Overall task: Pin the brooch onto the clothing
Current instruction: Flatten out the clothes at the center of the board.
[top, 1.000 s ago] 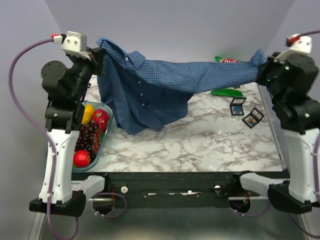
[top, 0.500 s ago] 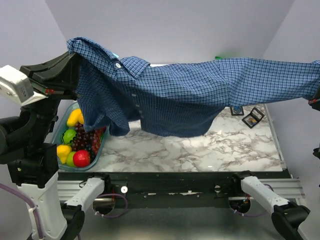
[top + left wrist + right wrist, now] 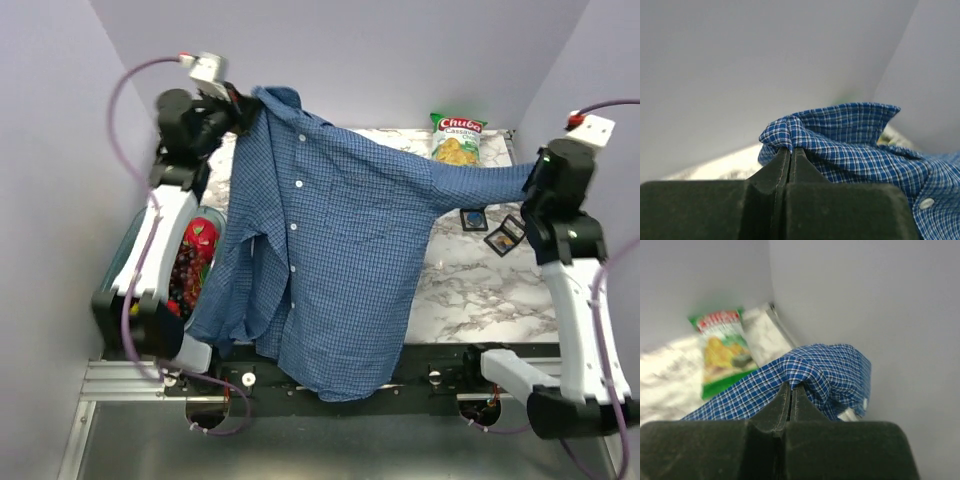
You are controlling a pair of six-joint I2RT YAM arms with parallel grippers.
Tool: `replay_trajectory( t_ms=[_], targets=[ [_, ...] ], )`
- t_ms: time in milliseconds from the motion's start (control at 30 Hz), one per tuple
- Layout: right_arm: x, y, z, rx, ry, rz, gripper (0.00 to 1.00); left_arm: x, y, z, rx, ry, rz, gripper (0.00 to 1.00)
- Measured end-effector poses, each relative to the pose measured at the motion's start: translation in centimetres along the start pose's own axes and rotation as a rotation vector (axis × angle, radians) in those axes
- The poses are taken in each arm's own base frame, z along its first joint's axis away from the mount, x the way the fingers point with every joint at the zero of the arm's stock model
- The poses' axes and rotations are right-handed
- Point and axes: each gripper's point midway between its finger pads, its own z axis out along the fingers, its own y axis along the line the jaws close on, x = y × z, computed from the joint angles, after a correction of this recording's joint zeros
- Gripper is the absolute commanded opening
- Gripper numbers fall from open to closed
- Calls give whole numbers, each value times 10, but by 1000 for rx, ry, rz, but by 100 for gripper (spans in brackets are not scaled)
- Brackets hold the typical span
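Observation:
The clothing [image 3: 330, 240], a blue checked shirt with white buttons, hangs lifted between both arms. Its body drapes down over the table's front edge. My left gripper [image 3: 243, 108] is high at the back left, shut on a fold of fabric beside the collar [image 3: 855, 135]; its jaws [image 3: 791, 148] pinch the cloth. My right gripper [image 3: 530, 182] at the right is shut on the end of one sleeve [image 3: 805, 370], with cloth bunched over its tips [image 3: 791, 385]. I cannot make out the brooch itself.
Two small black cases [image 3: 475, 217] [image 3: 507, 232] lie on the marble table [image 3: 480, 290] under the stretched sleeve. A green chips bag [image 3: 457, 140] [image 3: 722, 347] lies at the back. A tray of fruit [image 3: 195, 260] sits at the left, partly behind the shirt.
The shirt was stretched wide and level across the table. Now the left gripper has moved inward and lower, more of the right arm is in view, and the shirt's body hangs down.

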Motion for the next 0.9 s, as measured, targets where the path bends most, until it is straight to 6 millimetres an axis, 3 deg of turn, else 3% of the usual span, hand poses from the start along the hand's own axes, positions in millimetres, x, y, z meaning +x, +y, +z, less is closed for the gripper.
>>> replay_trajectory(
  t_ms=[33,67,100,200,233,300,367,433,467,500,667,767,900],
  targets=[
    [29,3,17,21,71,-23,1,47,22,20,-20,82,-31,28],
    [57,3,32,46,134,-37,1,81,37,32,-34,141,-52,47],
    [83,6,44,53,192,-50,1,126,55,44,-52,222,-76,77],
    [154,14,66,58,359,-88,1,226,93,66,-108,415,-134,90],
    [171,19,71,53,397,-95,1,251,104,73,-124,470,-138,93],
    [199,28,80,42,464,-111,1,282,111,79,-148,540,-120,99],
    [216,34,87,33,503,-124,1,295,100,78,-152,586,-87,99],
    [231,38,91,29,536,-132,1,292,77,83,-129,586,-45,99],
    [235,39,92,30,544,-134,1,287,57,86,-106,579,-23,99],
    [240,39,92,34,553,-131,1,264,11,92,-37,539,8,99],
    [242,36,92,64,556,-115,1,247,-33,84,24,526,20,99],
    [249,27,87,117,568,-107,1,265,-57,67,51,591,-6,99],
    [261,14,75,175,591,-107,1,327,-76,32,63,745,-117,99]
  ],
)
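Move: The shirt hangs between the raised hands, gripped near the collar by the left and at its right-side sleeve end by the right. The board spot for the left hand's end lies about 14 cm ahead, 2 cm right and 43 cm below, with the fruit basket 12 cm back, 25 cm left. The sleeve's board spot is roughly 5 cm ahead, 2 cm right and 37 cm below the right hand; from there the nearer-centre brooch box stands 11 cm ahead, 5 cm left, the chip bag 28 cm ahead, 9 cm left. The shirt is swung quickly down onto the board: the left hand drives down some 28 cm and 15 cm forward, opening wide on the way to let go, then draws back and right over the shirt front, rising slightly and sinking again, tipping its fingers downward. The right hand, keeping its pinch on the sleeve, drops about 25 cm with a little forward travel, tips down some 30 degrees, then eases slightly back beside the brooch boxes. ##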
